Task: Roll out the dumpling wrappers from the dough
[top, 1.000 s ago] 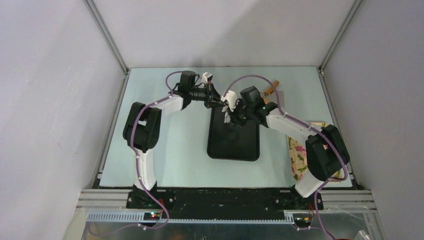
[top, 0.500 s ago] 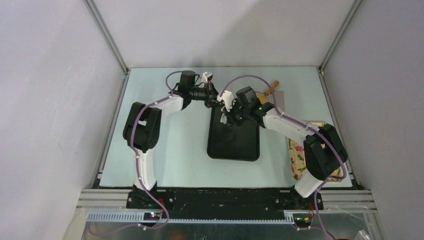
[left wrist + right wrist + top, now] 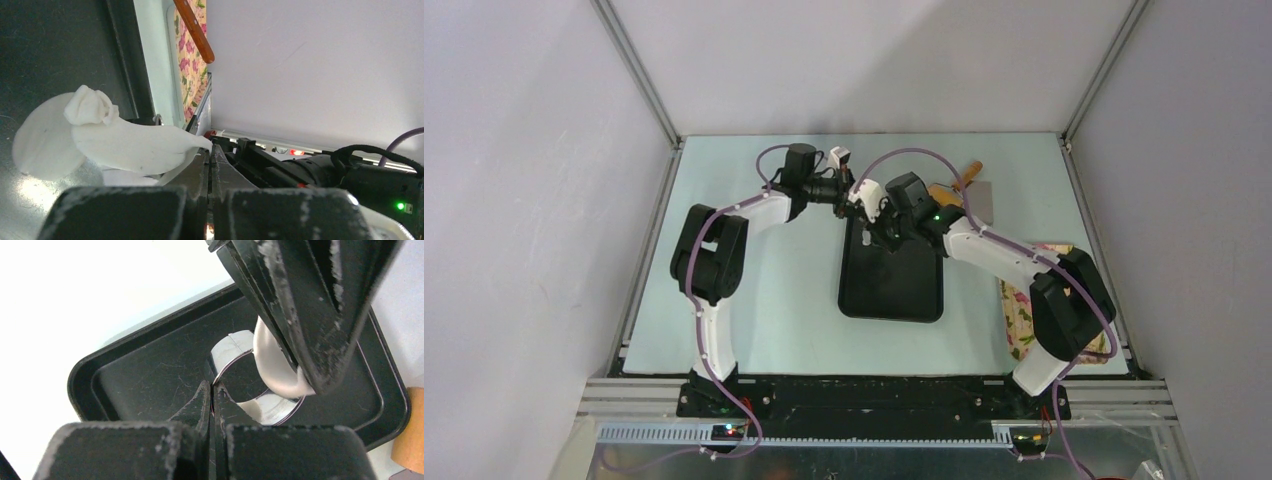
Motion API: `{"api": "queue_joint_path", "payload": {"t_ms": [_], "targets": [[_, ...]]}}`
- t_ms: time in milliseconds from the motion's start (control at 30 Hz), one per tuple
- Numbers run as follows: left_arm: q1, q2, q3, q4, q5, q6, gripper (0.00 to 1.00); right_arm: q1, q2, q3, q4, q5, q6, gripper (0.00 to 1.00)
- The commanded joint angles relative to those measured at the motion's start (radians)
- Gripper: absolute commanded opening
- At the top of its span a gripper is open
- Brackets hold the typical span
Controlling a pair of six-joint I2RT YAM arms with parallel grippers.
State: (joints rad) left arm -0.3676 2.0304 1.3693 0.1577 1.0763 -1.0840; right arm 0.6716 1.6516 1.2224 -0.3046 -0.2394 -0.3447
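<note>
In the left wrist view my left gripper point(image 3: 211, 150) is shut on the tip of the white dough point(image 3: 130, 145). The dough stretches away from it as a thin sheet with a small knot, above the black tray point(image 3: 50, 50). My right gripper point(image 3: 214, 392) is shut on the rim of a round steel ring above the tray point(image 3: 125, 370). A strip of dough point(image 3: 272, 367) hangs from the left gripper's fingers point(image 3: 320, 305). From above, both grippers point(image 3: 852, 203) point(image 3: 871, 230) meet over the tray's far end point(image 3: 894, 295).
A wooden-handled scraper point(image 3: 969, 175) lies beyond the tray at the back right, with its handle point(image 3: 195, 30) in the left wrist view. A floral cloth point(image 3: 1024, 300) lies by the right arm's base. Grey walls close in the table on three sides.
The right arm has shifted left and farther back, bringing its gripper closer to the left gripper. The left arm has barely moved. Both grippers stay shut.
</note>
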Motion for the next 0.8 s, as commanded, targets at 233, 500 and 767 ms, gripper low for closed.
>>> {"api": "queue_joint_path", "payload": {"t_ms": [233,500,767], "targets": [[-0.011,-0.075,0.013,0.047,0.017,-0.022,0.00,0.002,0.084,0.034,-0.058,0.101,-0.065,0.00],[-0.004,-0.097,0.008,0.060,0.021,-0.031,0.00,-0.034,0.024,0.033,-0.155,0.072,-0.077,0.00],[-0.001,-0.109,0.009,0.074,0.031,-0.040,0.00,-0.083,-0.059,-0.010,-0.206,0.020,-0.078,0.00]]}}
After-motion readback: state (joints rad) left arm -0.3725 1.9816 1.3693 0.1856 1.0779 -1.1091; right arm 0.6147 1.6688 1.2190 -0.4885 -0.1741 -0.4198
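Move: The white dough scrap hangs from the left fingertips, its middle about 5 cm below and 1 cm back from them. From the right fingers, which hold the ring cutter by its rim, that dough is some 4 cm ahead, 2 cm left and 1 cm higher. The black tray's middle lies roughly 12 cm below the right hand, 4 cm back and 1 cm right; the roller is about 9 cm ahead, 12 cm right and 10 cm down. Down first, about 5 cm and quickly, then sweeping right some 5 cm and lifting slightly near the end, the right hand draws the ring cutter out from beside the dough over the tray, tipping its fingers about 10 degrees more downward, grip kept. The left hand keeps pinching the dough's end and rises about 2.5 cm late on. ##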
